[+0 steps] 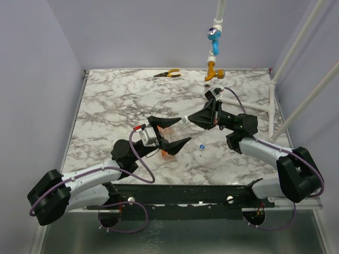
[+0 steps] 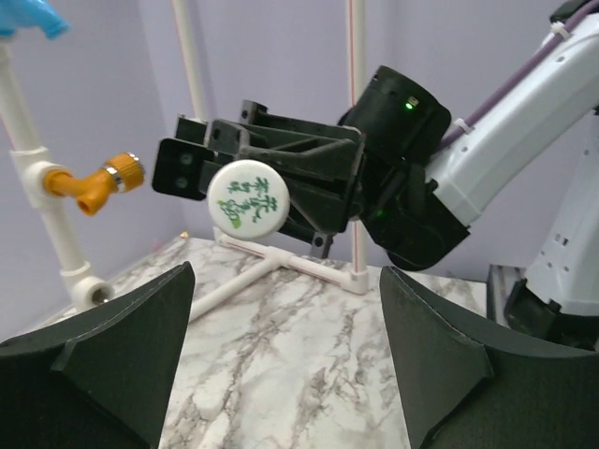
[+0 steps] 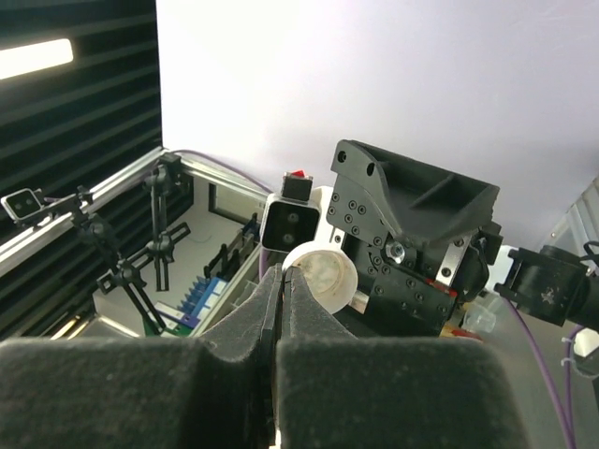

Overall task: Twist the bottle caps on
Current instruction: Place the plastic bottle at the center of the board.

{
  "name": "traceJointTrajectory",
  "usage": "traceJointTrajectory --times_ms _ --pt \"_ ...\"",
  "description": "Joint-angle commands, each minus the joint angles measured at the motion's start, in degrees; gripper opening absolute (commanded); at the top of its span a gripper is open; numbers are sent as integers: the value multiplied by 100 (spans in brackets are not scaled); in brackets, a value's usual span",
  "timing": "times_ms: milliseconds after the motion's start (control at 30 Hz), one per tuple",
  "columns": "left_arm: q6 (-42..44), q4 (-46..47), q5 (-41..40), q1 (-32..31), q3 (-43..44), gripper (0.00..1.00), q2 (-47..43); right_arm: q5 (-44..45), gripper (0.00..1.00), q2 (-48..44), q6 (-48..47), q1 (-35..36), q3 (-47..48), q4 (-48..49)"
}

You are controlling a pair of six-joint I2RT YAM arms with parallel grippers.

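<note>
My right gripper is shut on the rim of the whitish bottle cap and holds it in the air above the middle of the table. The left wrist view shows that cap face on, with green print on its top. My left gripper faces it from the left, open, with nothing between its fingers. The cap hangs beyond the left fingertips, not between them. The blue bottle cap lies on the marble table. The orange bottle lies under the left gripper, mostly hidden.
Orange-handled pliers lie at the table's far edge. A white pipe stand with a blue valve and an orange valve rises at the back right. White pipes lie on the table's right side.
</note>
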Motion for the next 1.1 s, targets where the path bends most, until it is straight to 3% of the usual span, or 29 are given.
traceJointTrajectory --times_ms 0,367,600,1067 --pt "394 542 -671 -76 -31 80 -134 248 1 4 22 100 -117 304" --pt "597 866 -733 -140 1 68 -4 371 1 28 -144 297 -120 175" --pt "505 876 -471 -149 40 51 48 401 1 -39 -232 323 -170 59" --pt "451 541 -356 -158 78 38 -46 386 3 -329 -707 370 -322 -632"
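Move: The white cap sits in the right gripper's shut tips, its middle about 1 cm left of that hand's point and 1 cm lower, level with it front to back. From the open left hand this cap is some 2 cm ahead, 1 cm to the right and 4 cm higher. Below, the standing plastic bottle is roughly 10 cm ahead of the left hand, 7 cm to its left and 22 cm down; the blue cap lies about 13 cm ahead, 8 cm right and 32 cm down. Upward first, by about 3 cm and a little to its left, the left hand brings its fingers level with the white cap, their tips tilting slightly up and swinging forward. It then stays nearly in place while the fingers go on closing to half their starting gap, coming in on both sides of the cap. The right hand keeps its pinch on the cap and eases it about 1 cm left towards them. ##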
